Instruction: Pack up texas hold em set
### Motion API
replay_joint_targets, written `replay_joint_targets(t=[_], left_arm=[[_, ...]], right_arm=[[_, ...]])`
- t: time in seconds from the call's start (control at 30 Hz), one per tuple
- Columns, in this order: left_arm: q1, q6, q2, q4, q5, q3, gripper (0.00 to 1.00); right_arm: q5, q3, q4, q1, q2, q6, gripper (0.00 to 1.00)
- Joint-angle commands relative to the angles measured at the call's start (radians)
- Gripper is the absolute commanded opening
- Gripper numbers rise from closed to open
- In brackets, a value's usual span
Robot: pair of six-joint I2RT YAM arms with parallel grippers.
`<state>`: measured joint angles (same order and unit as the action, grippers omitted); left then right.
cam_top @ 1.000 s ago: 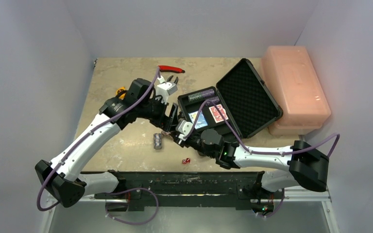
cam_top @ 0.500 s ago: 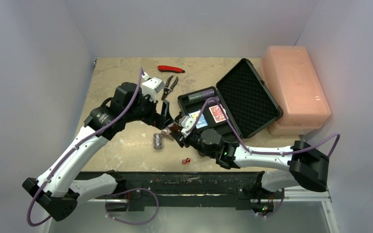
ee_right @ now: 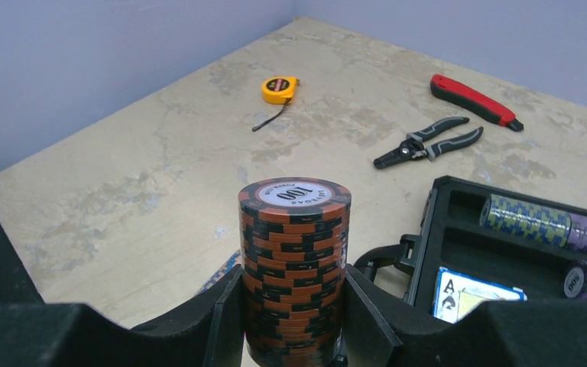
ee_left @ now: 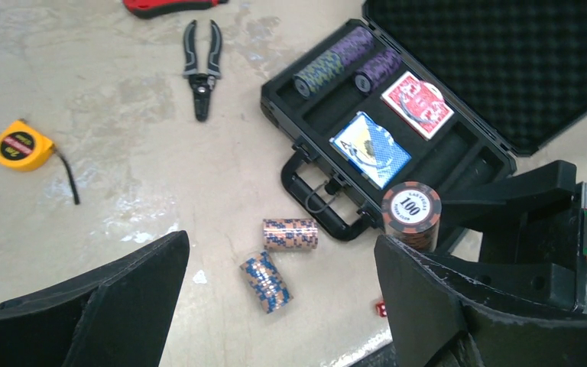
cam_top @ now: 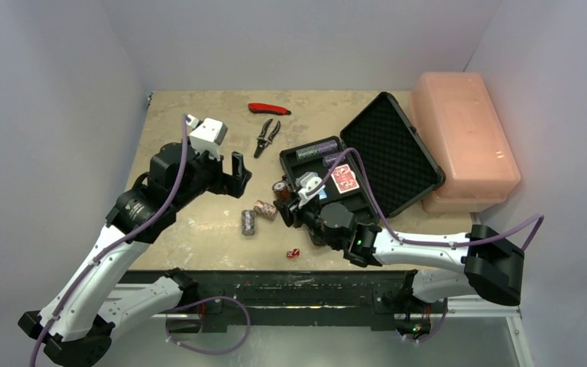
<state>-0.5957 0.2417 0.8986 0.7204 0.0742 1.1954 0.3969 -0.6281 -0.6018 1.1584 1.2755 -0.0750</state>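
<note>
The black briefcase [cam_top: 291,158] lies open with its foam lid [cam_top: 386,153] tipped back. Its tray [ee_left: 275,115] holds three chip stacks [ee_left: 335,63], a blue deck [ee_left: 371,149] and a red deck [ee_left: 416,105]. My right gripper [ee_right: 294,306] is shut on an upright orange-and-black chip stack [ee_right: 294,229] by the case's handle corner [cam_top: 280,189]. Two more chip stacks lie on the table [ee_left: 290,234] [ee_left: 266,282], with a tiny red die [cam_top: 293,253] nearby. High above them my left gripper [ee_left: 281,248] hangs open and holds nothing.
Pliers [cam_top: 266,135] and a red-handled tool [cam_top: 269,108] lie at the back of the table. A yellow tape measure [ee_left: 21,145] sits to the left. The large pink box [cam_top: 466,138] stands behind the case at the right.
My left gripper opened and drew back to the left, away from the right gripper. The orange-and-black stack stays in the right gripper. A second lying stack has come into view.
</note>
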Motion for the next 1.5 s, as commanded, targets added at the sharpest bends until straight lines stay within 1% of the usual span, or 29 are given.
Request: replay_joint_targets(t=[0.0,0.17,0.23,0.43,0.53,0.57,0.6,0.63,0.67,0.77,0.83,1.0,1.2,1.37,1.47], left_arm=[[0.005,-0.022,-0.038,-0.052,0.138,-0.017,0.91],[0.005,-0.020,-0.071,-0.067,0.209,-0.035,0.91],[0.006,-0.021,-0.078,-0.069,0.222,-0.038,0.91],[0.005,-0.026,-0.084,-0.066,0.226,-0.036,0.90],[0.005,-0.027,-0.087,-0.064,0.229,-0.035,0.90],[0.006,-0.027,-0.088,-0.065,0.230,-0.036,0.90],[0.005,-0.027,-0.090,-0.065,0.230,-0.036,0.90],[0.006,-0.028,-0.089,-0.064,0.231,-0.036,0.90],[0.005,-0.028,-0.090,-0.063,0.232,-0.036,0.90],[0.006,-0.028,-0.091,-0.064,0.235,-0.037,0.90],[0.005,-0.028,-0.095,-0.064,0.237,-0.038,0.90],[0.005,-0.026,-0.099,-0.070,0.237,-0.043,0.89],[0.005,-0.026,-0.093,-0.073,0.243,-0.046,0.89],[0.005,-0.033,-0.087,-0.073,0.260,-0.048,0.89],[0.005,-0.035,-0.087,-0.073,0.274,-0.049,0.89]], right_arm=[[0.124,-0.051,-0.013,0.004,-0.046,-0.142,0.00],[0.300,-0.164,0.222,0.004,-0.017,-0.343,0.00],[0.342,-0.191,0.272,0.004,-0.007,-0.405,0.00],[0.395,-0.216,0.316,0.001,-0.008,-0.544,0.00],[0.432,-0.257,0.370,-0.008,0.025,-0.596,0.00],[0.425,-0.276,0.393,-0.019,0.046,-0.609,0.00],[0.380,-0.288,0.393,-0.038,0.058,-0.605,0.00],[0.300,-0.297,0.385,-0.059,0.073,-0.603,0.00],[0.262,-0.314,0.393,-0.083,0.086,-0.621,0.00],[0.222,-0.351,0.436,-0.126,0.119,-0.699,0.00],[0.247,-0.380,0.469,-0.131,0.140,-0.735,0.00],[0.328,-0.477,0.648,-0.131,0.204,-0.902,0.00],[0.381,-0.592,0.819,-0.131,0.277,-1.095,0.00],[0.451,-0.816,1.105,-0.131,0.419,-1.265,0.00],[0.455,-0.938,1.195,-0.132,0.489,-1.275,0.00]])
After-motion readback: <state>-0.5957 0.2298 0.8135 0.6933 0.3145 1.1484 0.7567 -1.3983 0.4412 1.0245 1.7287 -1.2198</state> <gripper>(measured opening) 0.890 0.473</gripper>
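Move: The right hand holds the orange 100-chip stack upright. The empty slot in the chip case lies about 15 cm ahead, 9 cm to its right and 14 cm below. From that slot, the green-and-purple chip row is some 6 cm farther out and 3 cm right, the short purple stack about 3 cm farther out and 9 cm right, and the blue card deck roughly 8 cm nearer and 1 cm right. From the left hand, the slot is about 14 cm ahead, 18 cm right and 23 cm below. Keeping the orange stack pinched, the right hand carries it forward about 10 cm and sinks some 3 cm towards the case's empty slot, drifting a little right before coming back left, while the wrist swings clockwise by some 45 degrees and tips down, so the fingers go from pointing forward-left to forward and down. The left hand, empty and still wide open, backs away to the left by about 5 cm, mostly early on, then hangs nearly still. ##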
